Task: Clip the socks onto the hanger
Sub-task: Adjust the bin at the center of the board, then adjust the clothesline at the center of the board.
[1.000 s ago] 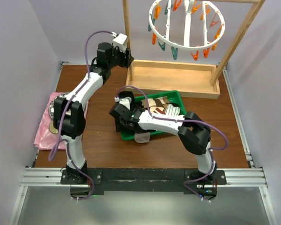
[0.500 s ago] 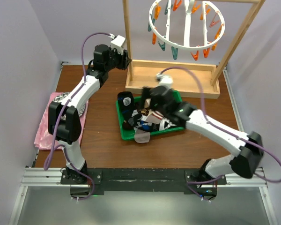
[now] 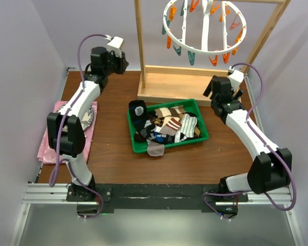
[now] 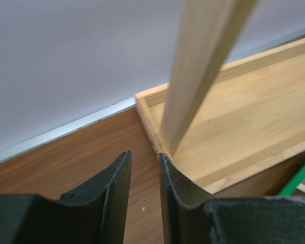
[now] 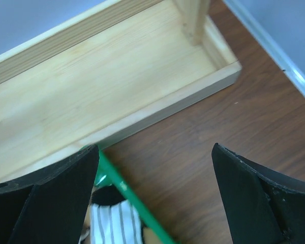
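The socks [image 3: 169, 125], striped, argyle and beige, lie piled in a green tray [image 3: 204, 129]. One beige sock [image 3: 155, 149] hangs over the tray's front rim. The hanger [image 3: 205, 51], a white ring with orange and teal pegs, hangs at the top from the wooden frame. My left gripper [image 3: 120, 64] is at the back left beside the frame's post [image 4: 203, 66]; its jaws [image 4: 145, 153] stand almost together and hold nothing. My right gripper [image 3: 215, 88] is open and empty [image 5: 155, 147] above the tray's back right corner, with a striped sock [image 5: 114, 223] below it.
The wooden frame's base [image 3: 187, 84] lies behind the tray and also shows in the right wrist view [image 5: 91, 86]. A pink cloth [image 3: 49, 143] with a round patterned item on it lies at the left edge. Walls close in on three sides.
My right arm swung from the tray's left side across to the back right, lifting its gripper away from the socks. My left gripper drifted left, away from the post.
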Tool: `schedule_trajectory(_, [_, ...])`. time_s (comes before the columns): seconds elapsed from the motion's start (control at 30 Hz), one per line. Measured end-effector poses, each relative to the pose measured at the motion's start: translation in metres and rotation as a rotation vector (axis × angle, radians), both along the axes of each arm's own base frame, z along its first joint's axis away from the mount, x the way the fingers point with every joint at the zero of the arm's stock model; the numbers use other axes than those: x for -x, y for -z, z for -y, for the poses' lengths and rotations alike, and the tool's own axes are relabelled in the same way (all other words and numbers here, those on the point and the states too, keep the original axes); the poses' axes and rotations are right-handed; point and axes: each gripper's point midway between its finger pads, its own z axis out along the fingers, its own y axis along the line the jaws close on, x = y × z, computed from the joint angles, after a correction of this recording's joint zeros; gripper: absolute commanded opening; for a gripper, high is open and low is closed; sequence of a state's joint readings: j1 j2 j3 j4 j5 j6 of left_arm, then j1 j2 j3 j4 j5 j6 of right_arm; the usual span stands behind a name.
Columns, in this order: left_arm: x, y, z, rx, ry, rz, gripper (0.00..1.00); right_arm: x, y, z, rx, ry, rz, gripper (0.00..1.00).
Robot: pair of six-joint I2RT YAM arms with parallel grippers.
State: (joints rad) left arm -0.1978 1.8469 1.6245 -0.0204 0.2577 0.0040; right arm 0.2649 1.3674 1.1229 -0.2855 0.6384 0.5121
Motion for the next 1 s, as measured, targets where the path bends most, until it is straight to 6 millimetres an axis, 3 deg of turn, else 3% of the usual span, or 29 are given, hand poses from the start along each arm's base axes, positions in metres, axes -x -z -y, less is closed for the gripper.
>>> schedule_trajectory(0.13, [-0.003,-0.005,-0.041,0.001,-0.068,-0.006,0.4,-0.012,0.011,0.037,0.025,0.086,-0.011,0.97])
schedule_trajectory(0.2, [0.001,-0.009,-0.051,0.017,-0.074,-0.007,0.7,-0.015,0.01,0.047,0.034,0.103,-0.002,0.98])
schedule_trajectory(0.27, [0.01,-0.013,-0.046,0.047,-0.045,-0.01,0.99,-0.018,0.006,0.052,0.038,0.111,0.016,0.98])
schedule_trajectory(0.4, [0.036,-0.024,-0.008,0.105,0.063,-0.005,1.0,-0.017,0.01,0.065,0.042,0.129,0.044,0.99])
schedule_trajectory(0.57, [0.039,-0.046,0.046,0.137,0.179,0.042,1.0,-0.016,0.016,0.085,0.035,0.153,0.045,0.99])
schedule_trajectory(0.77, [0.001,-0.061,0.056,0.164,0.159,0.102,1.0,-0.039,0.006,0.099,0.011,0.159,0.087,0.99])
schedule_trajectory(1.0, [-0.033,-0.048,0.058,0.172,0.099,0.109,0.98,-0.064,0.002,0.104,0.006,0.138,0.107,0.98])
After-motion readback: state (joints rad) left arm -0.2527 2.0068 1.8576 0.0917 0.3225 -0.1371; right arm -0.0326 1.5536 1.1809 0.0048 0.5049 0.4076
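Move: The stand's left post, at hand height, is about 8 cm ahead of the left hand and 9 cm to its right; the green bin lies some 20 cm back, 29 cm right and 23 cm below. For the right hand, the right post is roughly 16 cm ahead and 11 cm right. From that same hand, the wooden tray's middle is 16 cm ahead and 14 cm left, the bin 7 cm back and 26 cm left, both around 20 cm down. Both hands stay clear of the bin and head for the stand's posts. The right hand, still wide open, carries on about 10 cm right, then also some 6 cm forward. The left swings 5 cm left, sweeps back right while drawing back and rising as its fingers spread fully, then comes forward towards the left post, turning slightly clockwise. ##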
